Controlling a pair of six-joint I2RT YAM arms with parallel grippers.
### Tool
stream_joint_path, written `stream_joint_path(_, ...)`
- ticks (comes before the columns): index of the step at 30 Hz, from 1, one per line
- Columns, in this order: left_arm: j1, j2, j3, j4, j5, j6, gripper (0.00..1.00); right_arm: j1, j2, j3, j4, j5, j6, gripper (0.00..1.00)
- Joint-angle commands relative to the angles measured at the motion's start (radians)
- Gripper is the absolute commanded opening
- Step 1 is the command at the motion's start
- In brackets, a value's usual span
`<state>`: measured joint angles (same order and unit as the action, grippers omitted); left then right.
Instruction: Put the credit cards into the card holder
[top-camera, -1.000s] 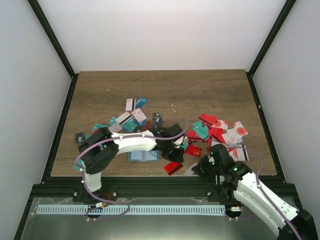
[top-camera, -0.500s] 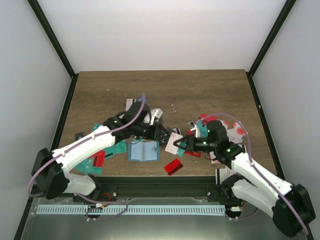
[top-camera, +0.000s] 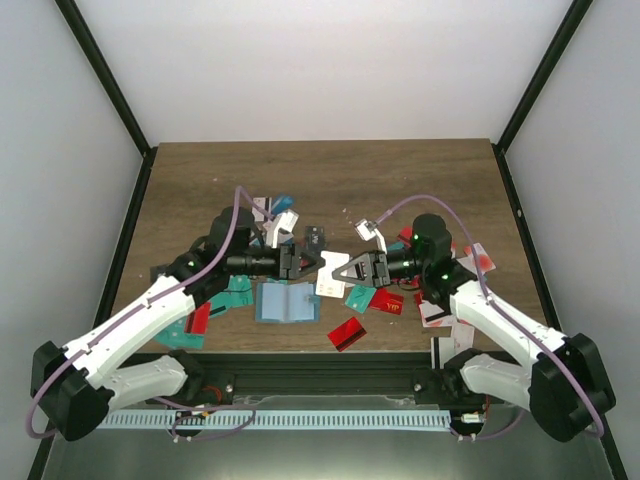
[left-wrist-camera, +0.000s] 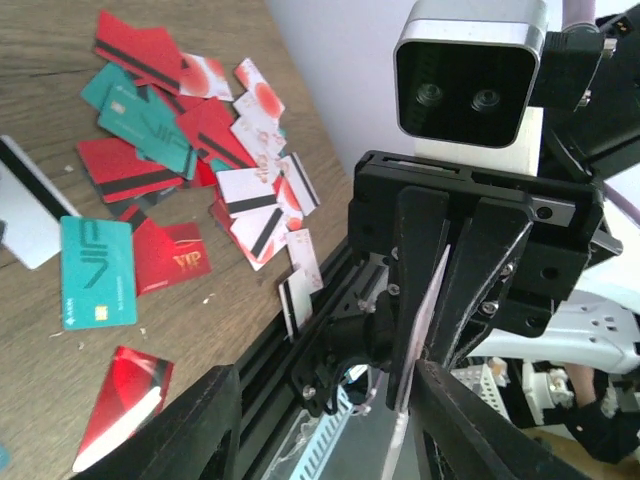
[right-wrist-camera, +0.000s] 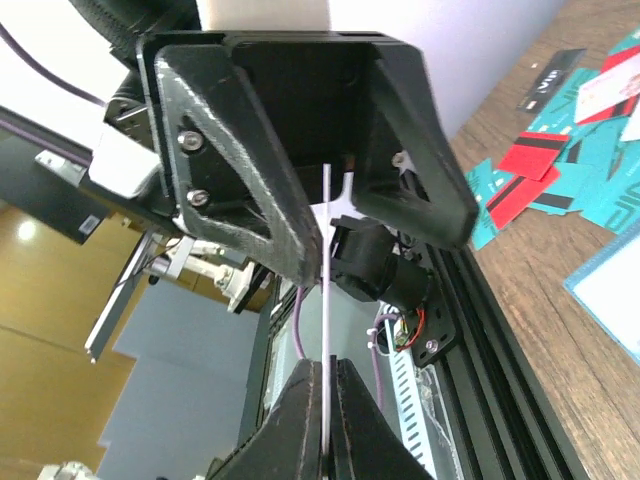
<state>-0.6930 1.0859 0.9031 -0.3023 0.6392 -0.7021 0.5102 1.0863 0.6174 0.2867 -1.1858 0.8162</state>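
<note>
My right gripper (right-wrist-camera: 326, 375) is shut on a thin white credit card (right-wrist-camera: 327, 280), held roughly flat above the table's middle (top-camera: 330, 278). My left gripper (top-camera: 303, 263) faces it nose to nose and is open, its fingers (right-wrist-camera: 260, 190) standing either side of the card's far end. In the left wrist view the card (left-wrist-camera: 432, 300) shows edge-on between the right gripper's jaws. The teal-blue card holder (top-camera: 285, 302) lies open on the wood just below both grippers. More credit cards lie around: a red one (top-camera: 346, 335), a teal one (top-camera: 358, 297) and a heap to the right (left-wrist-camera: 190, 130).
Another scatter of teal, red and white cards (top-camera: 232, 290) lies under the left arm. A black frame rail (top-camera: 320, 362) runs along the table's front edge, with a card or two leaning on it (left-wrist-camera: 293, 300). Black posts and white walls close in the sides.
Both arms have swung out from near the front edge, and the grippers now meet in the middle. The left jaws have opened. The right jaws stay shut on the white card.
</note>
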Motion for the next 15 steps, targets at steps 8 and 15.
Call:
stream_joint_path(8, 0.009, 0.055, -0.029, 0.26, 0.183, -0.088, 0.05, -0.008, 0.076, 0.085, 0.131, -0.143, 0.021, 0.01)
stream_joint_path(15, 0.06, 0.026, -0.02, 0.237, 0.099, -0.112, 0.04, -0.008, 0.092, 0.054, 0.099, -0.056, 0.022, 0.46)
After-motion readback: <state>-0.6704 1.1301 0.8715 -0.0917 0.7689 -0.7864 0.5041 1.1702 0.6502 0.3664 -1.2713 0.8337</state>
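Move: Some 3 cm to the right of the left hand and 2 cm nearer the base, the white card sits in the right fingers, its middle about 2 cm left of the right hand point and at about its height. The open card holder lies about 10 cm to the left hand's left, level with it and some 25 cm down. From the left hand at that depth, the teal card is about 9 cm right, straight to the side, and the loose red card 5 cm right and 9 cm back. Closing its half-open fingers on the card's left edge, the left hand pinches it as it edges about 1.5 cm right and as much up, rolling slightly. The right hand stays almost in place in mid-air and keeps its grip until the left has shut, then spreads its fingers to about half open and lets go of the card. ##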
